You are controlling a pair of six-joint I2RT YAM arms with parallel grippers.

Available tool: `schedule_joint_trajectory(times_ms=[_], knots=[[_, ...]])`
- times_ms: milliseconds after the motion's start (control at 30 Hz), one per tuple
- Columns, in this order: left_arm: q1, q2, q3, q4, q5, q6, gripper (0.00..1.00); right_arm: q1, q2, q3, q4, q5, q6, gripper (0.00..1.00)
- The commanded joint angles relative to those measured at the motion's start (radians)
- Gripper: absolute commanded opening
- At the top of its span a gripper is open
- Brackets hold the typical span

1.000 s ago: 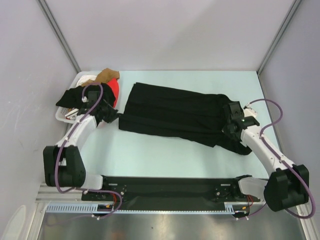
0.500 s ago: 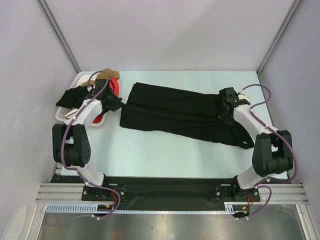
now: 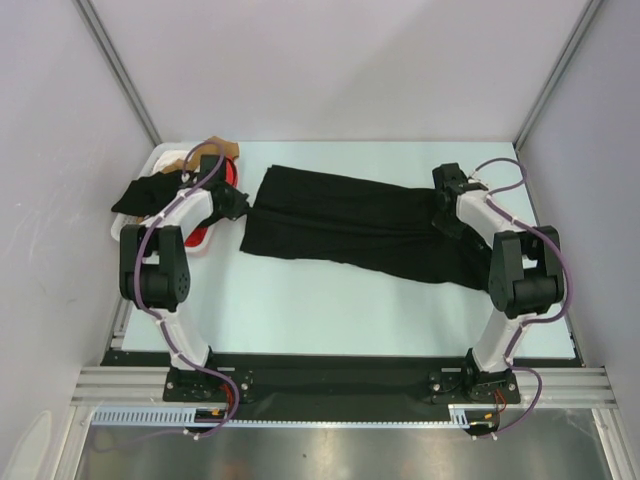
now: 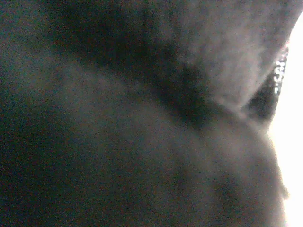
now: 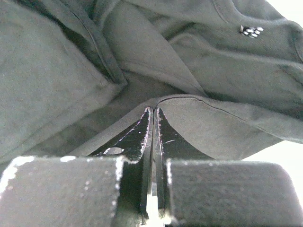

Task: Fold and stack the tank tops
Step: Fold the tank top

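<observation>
The black tank top (image 3: 350, 222) lies spread across the middle of the table, long side running left to right. My left gripper (image 3: 240, 206) sits at its left edge, beside the basket. Blurred dark cloth (image 4: 142, 142) fills the left wrist view and hides the fingers. My right gripper (image 3: 446, 210) rests on the garment's right part. In the right wrist view its jaws are shut (image 5: 152, 111), and a hem of the black cloth (image 5: 227, 71) peaks up at the tips. The red tank top (image 3: 231, 174) shows partly in the basket behind my left arm.
A white plastic basket (image 3: 160, 156) stands at the far left with brown cloth (image 3: 207, 150) and a dark garment (image 3: 140, 193) hanging over its rim. Grey walls close in the left, right and back. Both forearms reach far out from their bases.
Both arms have stretched away from the near edge. The right gripper moved toward the back, and the black top's near right corner drew back with it.
</observation>
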Motion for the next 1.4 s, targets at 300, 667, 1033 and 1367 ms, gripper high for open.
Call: schedule_joint_trajectory(times_ms=[300,667,1033,1367], knots=[[-0.009,0.101,0.096,0.060,-0.060,-0.039,0.00,-0.027,0.130,0.089,0.057,0.010,-0.014,0.00],[-0.006,0.161,0.160,0.056,-0.094,-0.038,0.05,-0.044,0.152,0.093,0.100,0.001,-0.022,0.00],[-0.011,0.127,0.136,0.133,-0.057,0.020,0.47,-0.044,0.077,0.030,0.158,-0.011,-0.037,0.08],[-0.072,-0.005,0.134,0.139,0.024,0.236,0.61,-0.059,-0.122,-0.108,0.223,-0.015,-0.086,0.54]])
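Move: The tank top's near edge, folded up, is already pinched in both closed hands. The spot on the flat cloth where it goes is about 5 cm ahead of the left hand and 2 cm below, and some 3 cm ahead of the right and 4 cm below. The far-left corner is roughly 12 cm ahead and 6 cm right of the left hand, the basket 21 cm to its left and 4 cm farther out; the far edge is 13 cm ahead and 1 cm right of the right hand. The tank top's pinched edge is carried on forward and down towards the flat cloth: the left hand goes about 5 cm, mostly forward, the right sinks nearly 4 cm while creeping forward. Then both open to roughly half, left first, letting go, and rise 2–3 cm, the right easing back slightly, the left drifting right and tipping its fingers up about 10 degrees. ##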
